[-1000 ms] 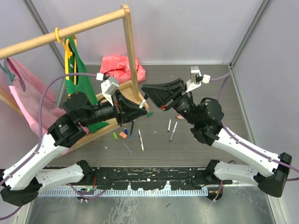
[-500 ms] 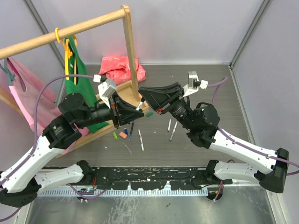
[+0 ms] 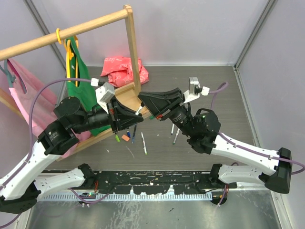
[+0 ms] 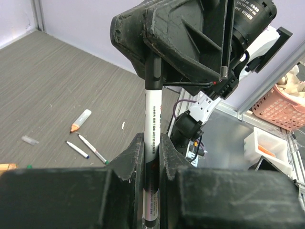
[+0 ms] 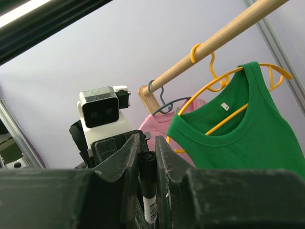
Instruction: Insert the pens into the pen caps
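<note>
My left gripper [image 3: 135, 114] [image 4: 152, 139] is shut on a white-barrelled pen [image 4: 153, 112] and holds it in the air, end-on to my right gripper [image 3: 143, 103] [image 5: 147, 141]. My right gripper is shut on a black pen cap [image 5: 147, 168] [image 4: 152, 71]. The cap sits over the pen's tip, with the white barrel [image 5: 150, 209] running out of it. In the top view only a short white stretch of the pen [image 3: 139, 110] shows between the two grippers. Other pens [image 3: 144, 143] [image 3: 134, 133] [image 3: 175, 138] lie on the table, with a green cap [image 3: 117, 138] and an orange cap [image 3: 126, 137] beside them.
A wooden clothes rack [image 3: 132, 45] stands at the back left with a green tank top [image 3: 76, 71] and a pink garment [image 3: 24, 95] on hangers. A red bag [image 3: 121, 69] lies behind it. The rack's lower bar [image 3: 102, 131] passes under my left gripper.
Both grippers have shifted left and toward me, keeping tip to tip. The right gripper has pressed closer onto the pen held by the left.
</note>
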You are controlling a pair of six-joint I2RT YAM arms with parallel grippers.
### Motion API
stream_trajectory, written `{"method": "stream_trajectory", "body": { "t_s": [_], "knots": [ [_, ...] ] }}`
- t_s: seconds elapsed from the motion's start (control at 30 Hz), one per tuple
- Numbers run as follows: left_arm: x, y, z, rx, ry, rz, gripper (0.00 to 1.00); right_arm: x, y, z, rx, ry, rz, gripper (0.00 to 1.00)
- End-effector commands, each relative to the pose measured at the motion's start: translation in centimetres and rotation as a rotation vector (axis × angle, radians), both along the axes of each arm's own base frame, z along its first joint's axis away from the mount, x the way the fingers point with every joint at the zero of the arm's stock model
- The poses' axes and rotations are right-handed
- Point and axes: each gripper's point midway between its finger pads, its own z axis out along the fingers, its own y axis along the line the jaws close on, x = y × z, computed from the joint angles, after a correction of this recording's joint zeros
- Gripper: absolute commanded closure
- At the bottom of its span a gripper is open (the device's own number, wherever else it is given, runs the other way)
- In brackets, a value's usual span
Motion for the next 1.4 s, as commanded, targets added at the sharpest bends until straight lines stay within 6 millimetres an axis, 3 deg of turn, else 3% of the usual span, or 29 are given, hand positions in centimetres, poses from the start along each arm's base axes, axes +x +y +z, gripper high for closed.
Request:
{"method": "stream_trajectory", "body": {
  "t_s": [0.0, 0.2, 0.33, 0.5, 0.67, 0.9, 1.17, 1.37],
  "knots": [
    [0.8, 5.1, 16.0, -0.447, -0.354, 0.222, 1.0, -5.2, 6.1, -15.8, -0.54, 0.127, 0.277, 1.0],
    [1.2, 5.2, 13.9, -0.377, -0.329, 0.243, 1.0, -3.2, 5.3, -10.6, -0.508, 0.032, 0.165, 1.0],
    [0.6, 4.0, 12.6, -0.332, -0.318, 0.173, 1.0, -2.2, 4.0, -6.4, -0.455, -0.048, 0.107, 1.0],
    [0.3, 2.9, 11.9, -0.324, -0.316, 0.115, 1.0, -2.0, 2.4, -1.5, -0.385, -0.154, 0.051, 1.0],
    [0.2, 2.6, 11.5, -0.318, -0.312, 0.097, 1.0, -2.2, 0.9, 1.9, -0.323, -0.221, 0.0, 0.95],
    [0.7, 2.3, 10.4, -0.289, -0.285, 0.108, 1.0, -2.2, -0.2, 3.8, -0.285, -0.261, -0.04, 0.76],
    [1.1, 2.6, 9.4, -0.262, -0.258, 0.136, 1.0, -2.2, -2.4, 4.5, -0.254, -0.272, -0.099, 0.51],
    [0.4, 2.6, 9.1, -0.268, -0.256, 0.106, 1.0, -2.4, -4.2, 4.9, -0.226, -0.274, -0.136, 0.48]
  ]
}}
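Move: My left hand holds the pen upright, leaning forward, with its upper end already in the pen cap. The cap's middle is about 6 cm above my left hand, 4 cm ahead and 1 cm right, and right between my right hand's fingertips. The green shirt hangs some 22 cm left of my left hand, 12 cm farther out and 12 cm lower; a loose white pen lies on the table almost straight below, roughly 42 cm down. I lift both hands together with pen and cap joined, my right by about 5 cm and my left by 3.5 cm, tilting both. After a short pause I open my right fingers, let go of the cap and sink that hand about 3 cm, easing it slightly back, while my left keeps its pinch on the pen and rises further, drifting forward and left. ##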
